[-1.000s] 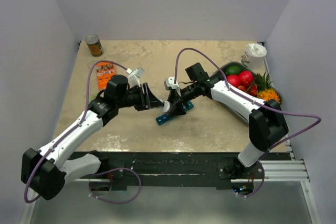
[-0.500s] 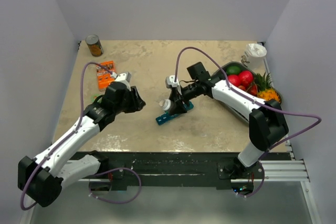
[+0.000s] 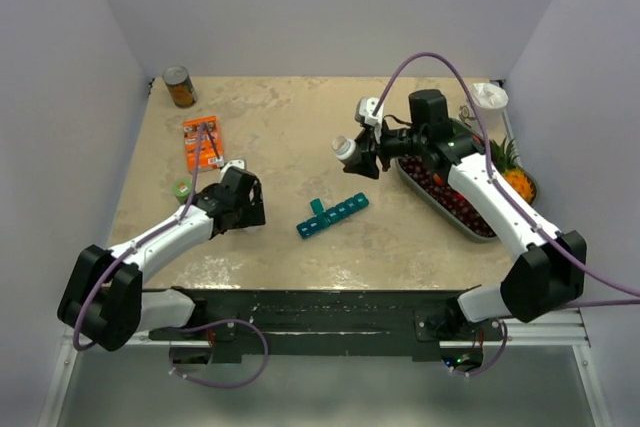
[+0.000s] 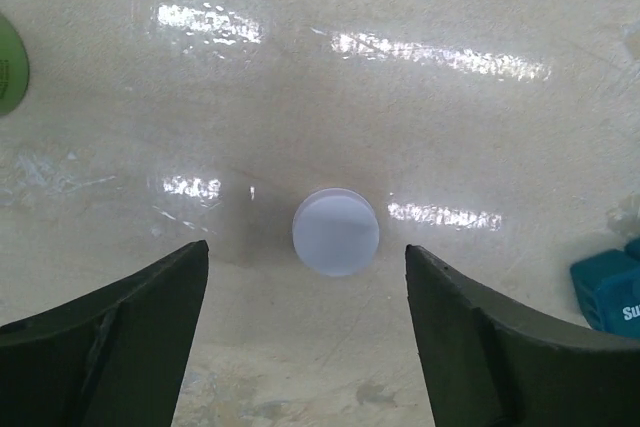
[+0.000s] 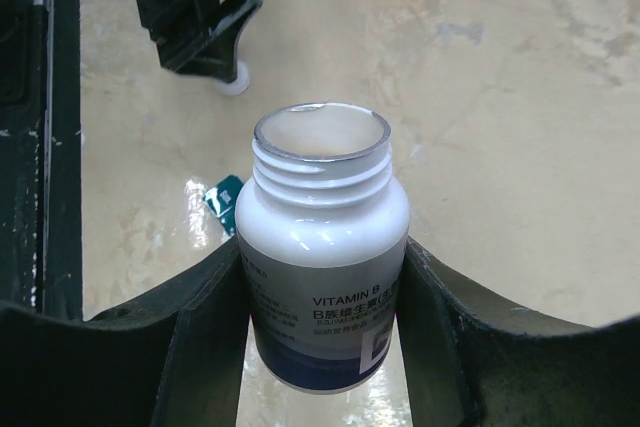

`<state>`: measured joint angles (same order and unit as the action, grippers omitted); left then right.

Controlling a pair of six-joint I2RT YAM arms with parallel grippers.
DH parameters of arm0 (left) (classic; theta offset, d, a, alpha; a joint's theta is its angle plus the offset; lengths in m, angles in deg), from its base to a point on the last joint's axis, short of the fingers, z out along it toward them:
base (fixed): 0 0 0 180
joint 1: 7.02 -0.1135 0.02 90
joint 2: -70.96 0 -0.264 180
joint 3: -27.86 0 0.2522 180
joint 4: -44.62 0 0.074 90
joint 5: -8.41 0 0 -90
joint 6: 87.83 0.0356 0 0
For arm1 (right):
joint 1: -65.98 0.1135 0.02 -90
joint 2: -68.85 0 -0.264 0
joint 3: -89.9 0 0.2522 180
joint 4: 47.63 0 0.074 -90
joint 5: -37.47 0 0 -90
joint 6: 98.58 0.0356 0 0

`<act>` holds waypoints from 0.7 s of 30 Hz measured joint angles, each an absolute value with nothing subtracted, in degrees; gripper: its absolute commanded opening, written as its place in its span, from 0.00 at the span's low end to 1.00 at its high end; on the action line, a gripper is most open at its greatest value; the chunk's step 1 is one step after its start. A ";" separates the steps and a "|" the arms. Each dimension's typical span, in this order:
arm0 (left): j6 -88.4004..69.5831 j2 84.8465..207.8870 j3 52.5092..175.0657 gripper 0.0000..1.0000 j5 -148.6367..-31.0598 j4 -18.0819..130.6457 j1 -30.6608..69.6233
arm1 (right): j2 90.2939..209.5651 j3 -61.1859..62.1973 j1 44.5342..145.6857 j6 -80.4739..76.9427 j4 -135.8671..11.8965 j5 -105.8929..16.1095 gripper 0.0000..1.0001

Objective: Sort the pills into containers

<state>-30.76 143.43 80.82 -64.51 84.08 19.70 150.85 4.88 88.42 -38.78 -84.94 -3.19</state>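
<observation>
The teal containers strip (image 3: 333, 215) lies on the table's middle, some lids raised; one end shows in the left wrist view (image 4: 610, 292) and a corner below the bottle (image 5: 225, 202). My right gripper (image 3: 362, 153) (image 5: 322, 287) is shut on a white vitamin bottle (image 3: 347, 149) (image 5: 322, 247), which is uncapped and held above the table behind the strip. My left gripper (image 3: 245, 211) (image 4: 306, 267) stands open, low over the table left of the strip. The white bottle cap (image 4: 336, 232) lies flat just ahead of its fingers, let go. The pills are hidden.
A grey tray (image 3: 478, 229) of fruit stands at the right. An orange box (image 3: 200, 142), a can (image 3: 180, 87) and a small green lid (image 3: 182, 188) (image 4: 8, 62) sit at the left. A white cup (image 3: 487, 99) is at the back right.
My right gripper has lifted the bottle off the strip and carried it back and to the right. My left gripper drew back to the left, came down to the table and opened, letting the cap go.
</observation>
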 measured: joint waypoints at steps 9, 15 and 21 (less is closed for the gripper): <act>-28.81 136.70 81.45 0.96 -68.64 84.84 19.24 | 148.24 3.70 88.40 -36.17 -83.56 -3.96 0.00; -23.96 126.97 81.98 0.95 -93.86 76.56 19.13 | 147.63 10.25 88.35 -36.46 -82.51 -3.72 0.00; -30.41 122.58 77.50 0.98 -111.41 56.87 20.05 | 147.63 12.59 88.35 -37.55 -82.21 -3.21 0.00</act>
<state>-30.41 122.58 77.50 -111.41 56.87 20.05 147.63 12.59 88.35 -37.55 -82.21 -3.21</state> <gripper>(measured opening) 0.954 0.554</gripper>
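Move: The open bottle held by the right hand is roughly 24 cm to the left gripper's right, 4 cm farther forward and 23 cm higher. The white cap lies on the table between the left fingertips, about 1 cm below; the green pillbox is about 19 cm to that gripper's right, 2 cm farther out and at nearly the cap's height. From the right hand, the pillbox is some 7 cm left, 2 cm back and 24 cm below, while the bottle stays in its grip. Open the left fingers from partly to nearly fully wide and leave the cap, lifting first, then sweeping up about 17 cm and right some 14 cm towards the bottle, swinging the fingers from downward round to the right. With the right hand keep the bottle pinched, raise it about 3 cm, then lower it past its starting height and draw it slightly back. ##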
